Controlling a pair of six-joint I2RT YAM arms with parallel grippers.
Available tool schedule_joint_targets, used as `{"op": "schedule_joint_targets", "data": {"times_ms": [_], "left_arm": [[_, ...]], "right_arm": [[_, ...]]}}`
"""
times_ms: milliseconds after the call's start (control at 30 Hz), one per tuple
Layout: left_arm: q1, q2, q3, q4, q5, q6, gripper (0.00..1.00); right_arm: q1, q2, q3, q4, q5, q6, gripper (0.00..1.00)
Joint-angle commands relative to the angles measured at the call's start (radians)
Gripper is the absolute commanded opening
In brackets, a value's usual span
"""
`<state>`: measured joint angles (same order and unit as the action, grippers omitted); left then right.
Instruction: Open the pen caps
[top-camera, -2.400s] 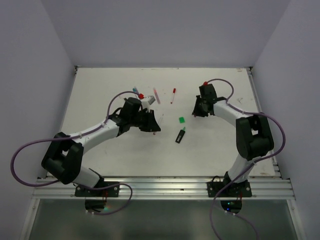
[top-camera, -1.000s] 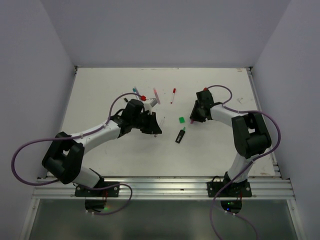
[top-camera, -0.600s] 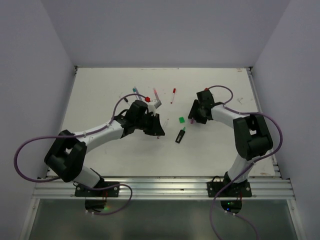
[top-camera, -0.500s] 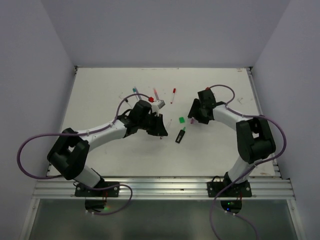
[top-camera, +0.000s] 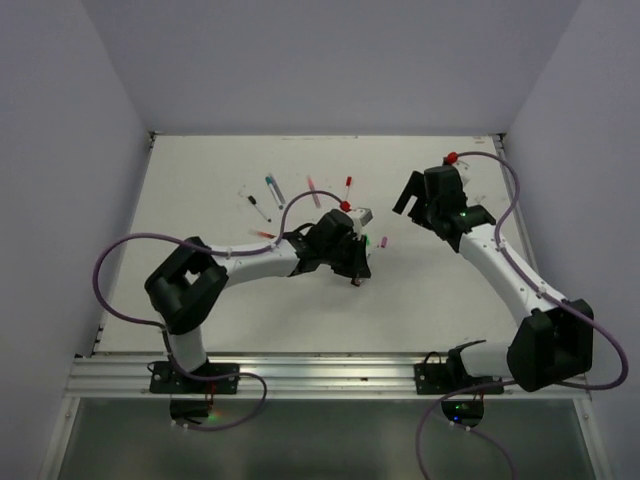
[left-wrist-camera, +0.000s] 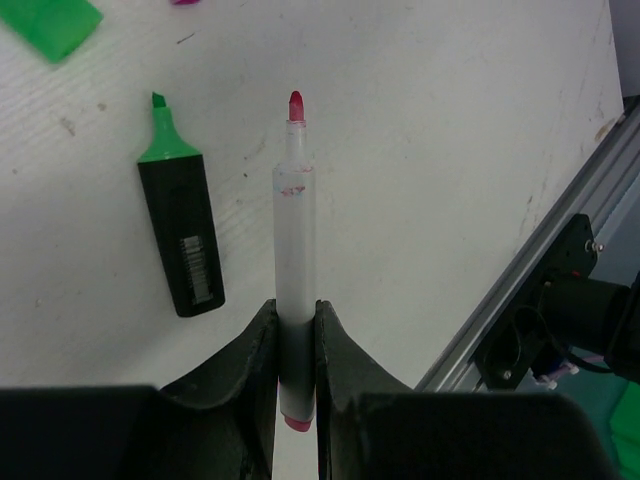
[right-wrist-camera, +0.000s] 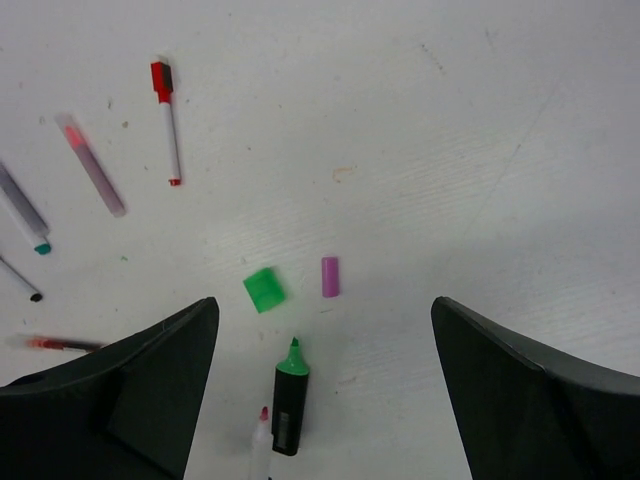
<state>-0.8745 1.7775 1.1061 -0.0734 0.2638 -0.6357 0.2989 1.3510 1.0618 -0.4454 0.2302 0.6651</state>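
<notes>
My left gripper (left-wrist-camera: 296, 330) is shut on the lower barrel of a whitish pen (left-wrist-camera: 296, 240), whose pink tip is bare and points away from me just above the table. Beside it lies the green-and-black highlighter (left-wrist-camera: 180, 235), uncapped, with its green cap (left-wrist-camera: 50, 22) further off. In the right wrist view the magenta cap (right-wrist-camera: 330, 276) and the green cap (right-wrist-camera: 263, 290) lie loose side by side, above the highlighter (right-wrist-camera: 288, 410). My right gripper (right-wrist-camera: 323, 300) hangs high over them, open and empty. In the top view the left gripper (top-camera: 352, 272) is at the table's middle and the right gripper (top-camera: 414, 203) is to its right.
Several other pens lie fanned at the back left: a red-capped one (right-wrist-camera: 168, 120), a pink one (right-wrist-camera: 92, 165), a teal-tipped one (right-wrist-camera: 22, 215), a black-tipped one (right-wrist-camera: 18, 278) and a red one (right-wrist-camera: 60, 344). The white table (top-camera: 234, 320) ends at a metal rail (left-wrist-camera: 560, 200) near my left gripper.
My right gripper has opened, leaving the magenta cap on the table, and has risen back to the right. My left arm has carried the pen rightward to the highlighter.
</notes>
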Motion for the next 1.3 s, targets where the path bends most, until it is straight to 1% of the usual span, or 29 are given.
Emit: {"op": "schedule_joint_targets", "data": {"times_ms": [0, 33, 200, 300, 333, 400, 500, 633, 733, 767, 900, 1067, 1167, 1233, 1267], "left_arm": [[-0.046, 0.063, 0.087, 0.055, -0.104, -0.03, 0.0], [-0.061, 0.098, 0.113, 0.055, -0.112, -0.032, 0.0], [-0.093, 0.172, 0.155, 0.052, -0.19, -0.064, 0.02], [-0.096, 0.206, 0.163, 0.041, -0.228, -0.079, 0.07], [-0.096, 0.218, 0.163, 0.041, -0.236, -0.082, 0.11], [-0.096, 0.227, 0.169, 0.044, -0.251, -0.084, 0.13], [-0.096, 0.256, 0.179, 0.046, -0.258, -0.085, 0.17], [-0.098, 0.276, 0.184, 0.047, -0.261, -0.087, 0.27], [-0.096, 0.287, 0.187, 0.038, -0.259, -0.088, 0.32], [-0.096, 0.287, 0.187, 0.029, -0.288, -0.091, 0.33], [-0.096, 0.298, 0.186, 0.015, -0.288, -0.101, 0.34], [-0.096, 0.275, 0.186, -0.008, -0.293, -0.101, 0.36], [-0.096, 0.217, 0.186, -0.023, -0.297, -0.091, 0.39], [-0.096, 0.148, 0.186, -0.038, -0.311, -0.085, 0.43], [-0.096, 0.122, 0.186, -0.046, -0.33, -0.078, 0.44]], "right_arm": [[-0.009, -0.1, -0.003, -0.042, 0.121, 0.022, 0.92], [-0.01, -0.121, -0.008, -0.042, 0.129, 0.021, 0.93], [-0.009, -0.193, -0.011, -0.062, 0.153, 0.002, 0.94], [-0.012, -0.204, -0.02, -0.07, 0.146, -0.004, 0.94], [-0.012, -0.214, -0.029, -0.069, 0.14, -0.004, 0.94], [-0.012, -0.22, -0.037, -0.07, 0.133, 0.001, 0.94], [-0.012, -0.228, -0.049, -0.07, 0.127, 0.001, 0.94], [-0.012, -0.233, -0.065, -0.07, 0.124, -0.002, 0.94], [-0.012, -0.23, -0.074, -0.07, 0.123, 0.001, 0.94], [-0.012, -0.222, -0.079, -0.07, 0.121, 0.004, 0.94], [-0.014, -0.193, -0.115, -0.07, 0.098, 0.034, 0.94], [-0.017, -0.167, -0.172, -0.052, 0.057, 0.07, 0.93], [-0.018, -0.176, -0.169, -0.038, 0.046, 0.061, 0.93], [-0.017, -0.185, -0.146, -0.035, 0.038, 0.045, 0.93], [-0.017, -0.187, -0.135, -0.033, 0.035, 0.027, 0.93]]}}
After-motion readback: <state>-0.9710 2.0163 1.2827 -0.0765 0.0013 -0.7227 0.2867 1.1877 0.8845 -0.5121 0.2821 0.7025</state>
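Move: My left hand still holds the uncapped pen about 7 cm above the table. The bare spot for it lies some 5 cm to the right and 4 cm ahead. The black-and-green highlighter is about 5 cm ahead and 1 cm right; the green cap is 12 cm ahead and 1 cm right, the purple cap 12 cm ahead and 6 cm right. From my right hand that spot is roughly 5 cm back, 5 cm left and 16 cm down. I carry the pen right about 4 cm and sink some 6 cm beside the highlighter, then open my left fingers to let the pen go on the table while easing 2 cm forward. My empty, wide-open right hand rises over 5 cm, drawing back and right, then comes down about 8 cm, still backing off. ##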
